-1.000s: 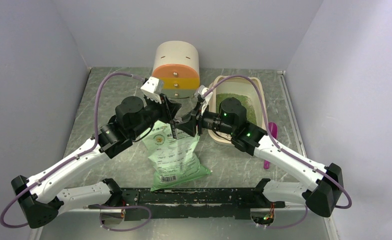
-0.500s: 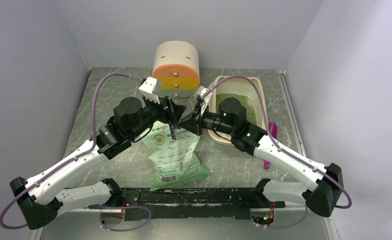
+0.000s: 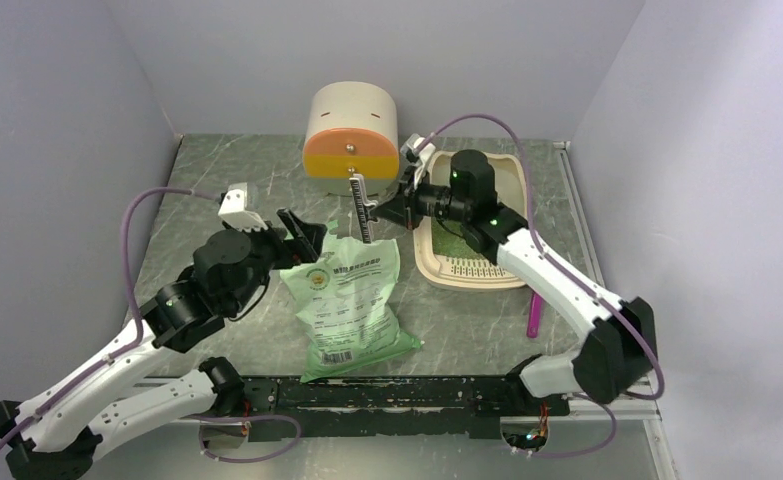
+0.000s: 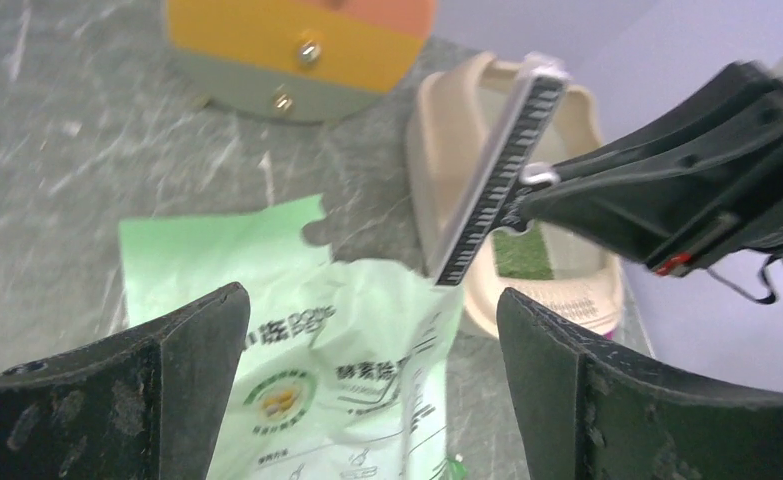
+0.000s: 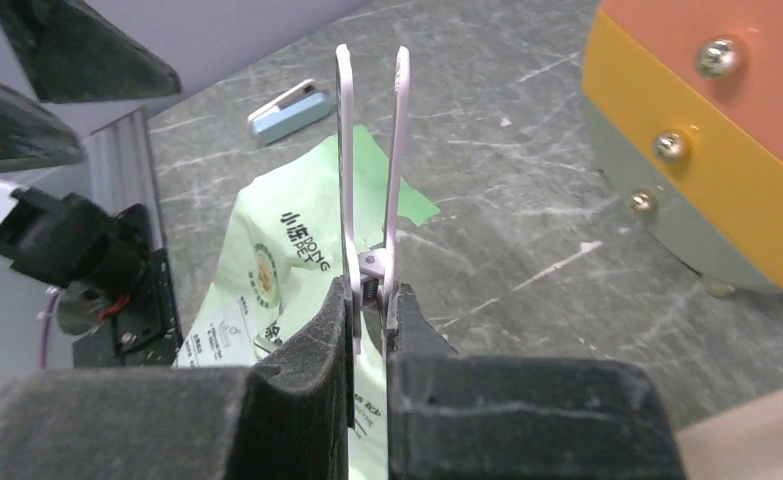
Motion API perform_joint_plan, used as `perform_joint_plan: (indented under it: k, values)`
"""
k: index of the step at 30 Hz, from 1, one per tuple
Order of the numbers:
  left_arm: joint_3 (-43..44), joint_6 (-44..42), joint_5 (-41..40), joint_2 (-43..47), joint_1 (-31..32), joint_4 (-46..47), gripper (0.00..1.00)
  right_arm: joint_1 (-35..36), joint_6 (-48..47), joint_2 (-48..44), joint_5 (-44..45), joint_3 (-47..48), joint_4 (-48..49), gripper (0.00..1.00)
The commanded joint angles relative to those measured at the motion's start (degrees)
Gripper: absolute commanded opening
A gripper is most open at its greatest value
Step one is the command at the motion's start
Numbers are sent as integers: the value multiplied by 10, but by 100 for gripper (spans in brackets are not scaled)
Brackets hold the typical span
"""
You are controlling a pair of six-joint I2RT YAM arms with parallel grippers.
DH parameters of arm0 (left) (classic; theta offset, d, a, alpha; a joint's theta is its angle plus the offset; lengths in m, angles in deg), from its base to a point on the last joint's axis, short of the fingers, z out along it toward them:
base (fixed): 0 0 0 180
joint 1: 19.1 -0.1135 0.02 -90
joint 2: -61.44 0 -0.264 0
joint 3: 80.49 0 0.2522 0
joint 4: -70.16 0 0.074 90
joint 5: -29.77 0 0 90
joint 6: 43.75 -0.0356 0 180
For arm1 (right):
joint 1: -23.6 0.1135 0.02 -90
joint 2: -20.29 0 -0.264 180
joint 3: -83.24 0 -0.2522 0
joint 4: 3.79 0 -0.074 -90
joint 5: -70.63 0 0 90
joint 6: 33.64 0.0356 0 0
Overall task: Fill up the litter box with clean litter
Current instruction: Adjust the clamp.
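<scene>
The beige litter box [image 3: 472,278] stands at the back right, and the right arm reaches over it. Its floor is dark green, with a beige grate at the front end. A green printed bag [image 3: 352,300] lies flat mid-table, its top end loose. My right gripper [image 5: 370,300] is shut on a long white clip with black teeth [image 3: 362,205], which it holds upright above the bag's top, clear of it. My left gripper [image 3: 302,238] hangs open left of the bag's top, its jaws wide with nothing between them; from its own wrist view the bag [image 4: 347,360] shows below them.
A round beige-and-orange drawer unit [image 3: 352,130] stands at the back centre, just behind the clip. A magenta scoop [image 3: 534,315] lies right of the litter box. A small blue-and-white clip [image 5: 287,110] lies on the table beyond the bag. Walls close in on three sides.
My left gripper has opened wide and drawn back to the left, away from the bag's top. The right gripper has shut on the clip and carried it back through the air.
</scene>
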Motion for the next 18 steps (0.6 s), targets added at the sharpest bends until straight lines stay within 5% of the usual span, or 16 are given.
perform_joint_plan:
  k: [1,5,18]
  values:
    - [-13,124,-82,-23,3,-114,97,-22,-32,54,-206,55,54,0]
    - [4,123,-74,-79,3,-166,97,-23,-46,115,-268,110,51,0]
    - [-108,46,33,-80,-1,-51,97,-26,-63,224,-390,198,48,0]
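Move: The left hand, open and empty, has the bag's mouth about 9 cm ahead, 3 cm to its right and some 24 cm below; the clamp is about 5 cm ahead of it and 7 cm right, nearly level. From the right hand, which holds the clamp, that mouth lies roughly 3 cm ahead, 6 cm left and 21 cm down; the litter box is some 12 cm ahead and 18 cm right, the drawer cabinet 22 cm ahead and 5 cm left. Still pinching the clamp, the right fingers carry it about 5 cm left and slightly up, high over the bag's mouth, while the hand swings some 30 degrees counter-clockwise. Meanwhile the left hand drops nearly straight down towards the mouth end of the bag, away from the clamp, its fingers staying wide open and tipping down, without reaching the bag. ##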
